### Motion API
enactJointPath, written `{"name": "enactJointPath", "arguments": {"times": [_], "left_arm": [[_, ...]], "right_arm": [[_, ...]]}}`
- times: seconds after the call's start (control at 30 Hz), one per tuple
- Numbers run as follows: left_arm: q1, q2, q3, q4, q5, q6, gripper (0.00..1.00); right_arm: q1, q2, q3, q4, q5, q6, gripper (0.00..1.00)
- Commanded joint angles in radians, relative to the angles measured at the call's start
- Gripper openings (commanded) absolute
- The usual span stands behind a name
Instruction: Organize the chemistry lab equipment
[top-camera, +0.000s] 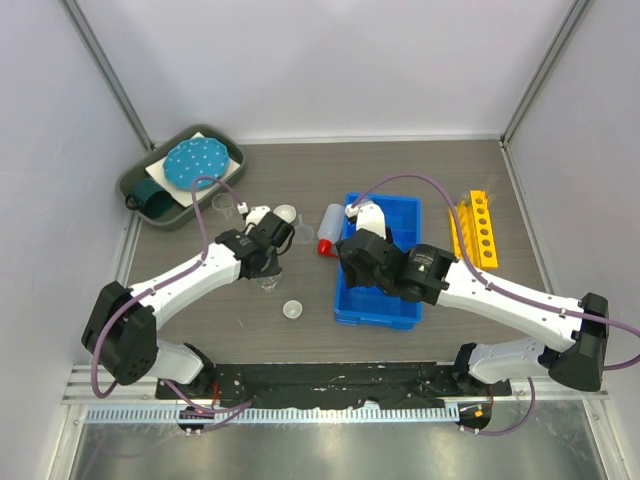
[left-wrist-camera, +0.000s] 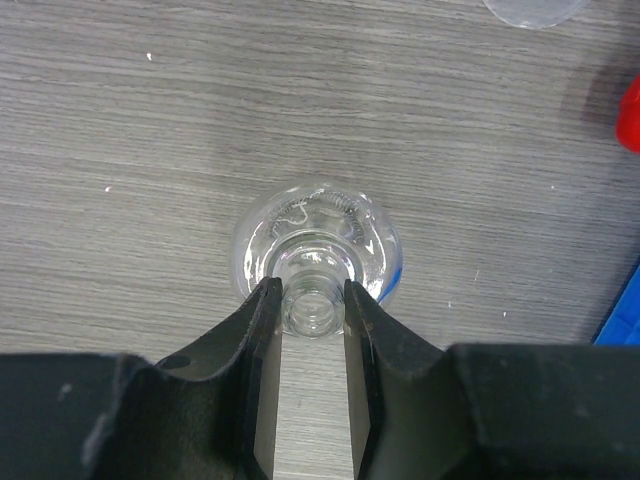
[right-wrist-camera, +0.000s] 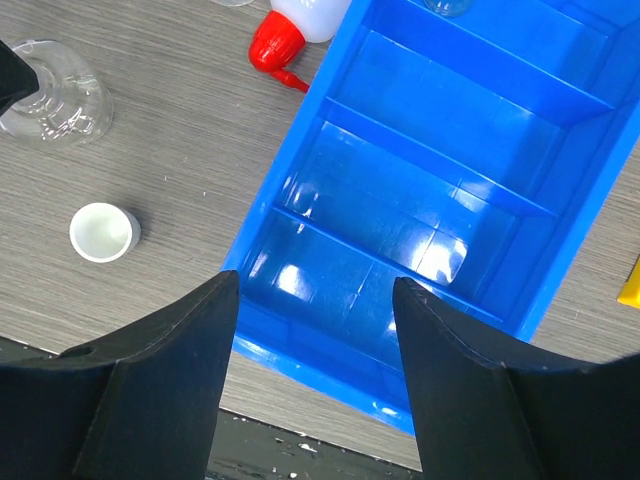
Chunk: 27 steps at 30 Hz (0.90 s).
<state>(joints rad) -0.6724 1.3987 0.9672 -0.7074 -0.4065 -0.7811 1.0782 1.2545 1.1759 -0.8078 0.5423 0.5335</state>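
Observation:
A small clear glass flask (left-wrist-camera: 320, 225) stands upright on the grey table. My left gripper (left-wrist-camera: 310, 297) has its two fingers pressed against either side of the flask's neck, shut on it. From above, the flask (top-camera: 267, 284) sits just under the left gripper (top-camera: 264, 266). My right gripper (right-wrist-camera: 315, 285) hangs open and empty over the near end of the blue divided bin (right-wrist-camera: 440, 150). A small white dish (right-wrist-camera: 103, 231) sits on the table left of the bin. The red-capped bottle (right-wrist-camera: 275, 40) lies by the bin's far left side.
A yellow holed rack (top-camera: 482, 228) lies right of the blue bin (top-camera: 400, 215). A clear beaker (top-camera: 224, 207), another white dish (top-camera: 286, 213) and a funnel (top-camera: 303, 232) stand behind the left arm. A dark green tray (top-camera: 150, 180) sits at the back left.

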Motion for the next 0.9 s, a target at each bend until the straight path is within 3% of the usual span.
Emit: {"name": "enactJointPath", "arguments": {"times": [0.0,0.43,0.73,0.87], "left_arm": [[-0.003,0.003,-0.007,0.006,0.001,-0.010,0.03],[-0.013,-0.029,0.129,-0.095,-0.012,0.022,0.00],[-0.047,0.063,0.395,-0.191,-0.034,0.072,0.00],[-0.067,0.152,0.579,-0.228,-0.034,0.108,0.00]], "right_arm": [[0.006,-0.035,-0.010,0.038,0.004,0.023,0.68],[0.005,-0.076,-0.030,0.030,0.030,0.022,0.66],[0.006,-0.193,-0.088,-0.004,0.096,0.062,0.66],[0.006,-0.259,-0.120,-0.047,0.137,0.127,0.66]]}}
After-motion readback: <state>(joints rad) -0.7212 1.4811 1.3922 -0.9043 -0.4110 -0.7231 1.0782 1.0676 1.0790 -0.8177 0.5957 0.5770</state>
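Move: My left hand already has the glass flask by its neck. The blue tray's middle lies about 23 cm to its right, 4 cm ahead and some 6 cm lower. The squeeze bottle is roughly 13 cm right and 12 cm ahead, while the small white cup sits about 5 cm right and 8 cm back. From my empty right hand, the tray's middle is some 8 cm ahead, 6 cm right and 17 cm below. I keep the flask's neck pinched in my left fingers, hold still briefly, then lift it off the table, faster and faster, about 10 cm up while swinging some 5 cm right and a little forward, to the tray's side. My right hand, fingers still open, slides about 3.5 cm right above the tray, rising slightly. ##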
